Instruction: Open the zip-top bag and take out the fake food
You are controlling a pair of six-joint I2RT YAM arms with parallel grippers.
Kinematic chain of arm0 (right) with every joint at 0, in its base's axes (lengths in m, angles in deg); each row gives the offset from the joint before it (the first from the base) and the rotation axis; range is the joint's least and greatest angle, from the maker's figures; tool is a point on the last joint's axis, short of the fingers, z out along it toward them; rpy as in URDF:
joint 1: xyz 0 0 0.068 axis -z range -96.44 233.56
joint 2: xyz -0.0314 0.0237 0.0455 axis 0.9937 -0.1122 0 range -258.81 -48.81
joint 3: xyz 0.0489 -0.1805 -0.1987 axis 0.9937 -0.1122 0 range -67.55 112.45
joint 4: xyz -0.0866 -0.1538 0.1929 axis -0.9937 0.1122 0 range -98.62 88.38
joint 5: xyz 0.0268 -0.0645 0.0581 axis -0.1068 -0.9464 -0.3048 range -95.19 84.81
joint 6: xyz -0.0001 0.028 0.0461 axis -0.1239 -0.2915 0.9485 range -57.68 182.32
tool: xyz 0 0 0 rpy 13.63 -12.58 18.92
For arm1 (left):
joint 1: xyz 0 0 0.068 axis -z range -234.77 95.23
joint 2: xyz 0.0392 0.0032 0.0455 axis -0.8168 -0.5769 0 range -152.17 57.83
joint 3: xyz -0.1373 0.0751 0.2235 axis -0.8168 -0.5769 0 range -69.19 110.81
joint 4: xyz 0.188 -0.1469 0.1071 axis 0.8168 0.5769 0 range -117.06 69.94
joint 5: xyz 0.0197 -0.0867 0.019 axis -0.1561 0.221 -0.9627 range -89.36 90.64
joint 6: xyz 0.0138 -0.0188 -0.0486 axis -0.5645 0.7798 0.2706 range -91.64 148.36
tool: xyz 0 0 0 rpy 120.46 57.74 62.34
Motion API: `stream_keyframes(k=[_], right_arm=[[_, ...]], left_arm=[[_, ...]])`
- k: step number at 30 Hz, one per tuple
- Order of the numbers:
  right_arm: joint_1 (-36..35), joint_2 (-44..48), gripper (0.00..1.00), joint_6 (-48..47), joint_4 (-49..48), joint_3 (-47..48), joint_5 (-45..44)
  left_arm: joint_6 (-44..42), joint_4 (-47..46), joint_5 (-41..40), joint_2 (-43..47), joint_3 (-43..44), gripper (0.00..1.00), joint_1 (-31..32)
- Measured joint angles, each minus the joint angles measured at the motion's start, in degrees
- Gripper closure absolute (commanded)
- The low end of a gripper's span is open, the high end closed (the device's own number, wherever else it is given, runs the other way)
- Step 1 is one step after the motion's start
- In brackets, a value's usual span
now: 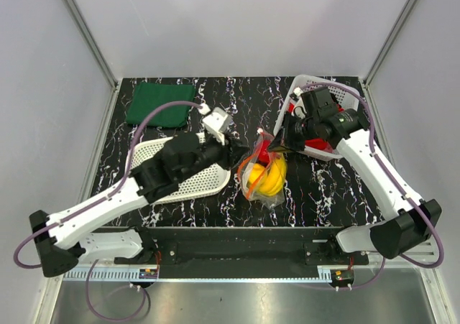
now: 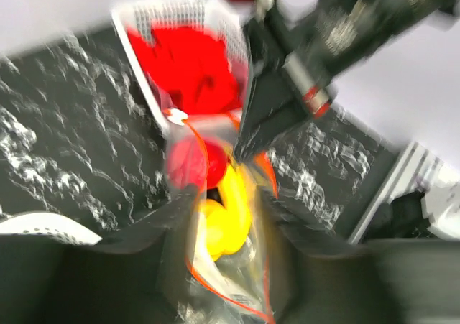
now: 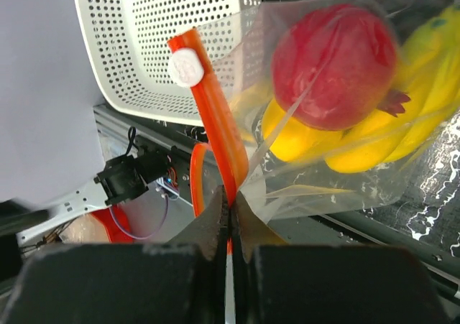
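Observation:
The clear zip-top bag (image 1: 269, 195) hangs off the table between my two grippers. It holds yellow fake fruit (image 1: 266, 178) and a red round fruit (image 1: 264, 156). My right gripper (image 1: 275, 146) is shut on the bag's orange-red zip strip (image 3: 215, 123), just below its white slider (image 3: 187, 67). The right wrist view shows the red fruit (image 3: 334, 65) and yellow banana bunch (image 3: 359, 144) through the plastic. My left gripper (image 1: 239, 159) is at the bag's left side. In the blurred left wrist view its fingers (image 2: 183, 216) stand apart on either side of the bag (image 2: 237, 281). No grapes show.
A white mesh basket (image 1: 162, 151) lies under my left arm. A second white basket (image 1: 305, 83) with a red cloth (image 2: 190, 65) stands at the back right, under my right arm. A green cloth (image 1: 162, 103) lies at the back left.

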Motion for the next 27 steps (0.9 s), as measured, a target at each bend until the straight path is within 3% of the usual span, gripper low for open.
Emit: stream_keyframes(k=[6, 17, 22, 27], right_arm=[[-0.04, 2.8, 1.0, 0.24, -2.47, -3.37, 3.19], [-0.09, 4.85, 1.0, 4.46, -7.26, -7.91, 6.38], [-0.09, 5.09, 1.0, 5.64, -8.41, -7.91, 6.58], [-0.09, 5.7, 1.0, 6.45, -8.72, -7.93, 6.64]], left_arm=[[5.05, 3.13, 4.61, -7.98, 0.31, 0.79, -0.39], [12.15, -1.75, 11.08, -15.15, 0.07, 0.93, -0.48], [13.03, -0.46, 10.47, -19.08, 0.02, 0.94, -0.48], [13.79, -0.76, 8.55, -21.22, 0.0, 0.86, -0.48]])
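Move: The open mouth of the zip-top bag, between its two orange zip strips, lies about 6 cm to the left hand's right, level with it and some 12 cm below; the white slider is roughly 6 cm ahead and 4 cm right. Inside the bag the pomegranate sits about 3 cm ahead and 8 cm right, the bananas some 3 cm back and 9 cm right. From the right hand, still pinching the rim, the mouth is about 2 cm back, 3 cm left and 4 cm below. The left hand drops some 13 cm and shifts about 7 cm to its right, from above the bag down into the open mouth between the orange strips, fingertips tipping down roughly 25 degrees while the fingers narrow from half open to nearly shut beside the pomegranate and over the bananas. The right hand keeps its shut pinch on the zip rim and holds the bag hanging, easing a couple of centimetres back and slightly left with a small roll that raises its left side. ##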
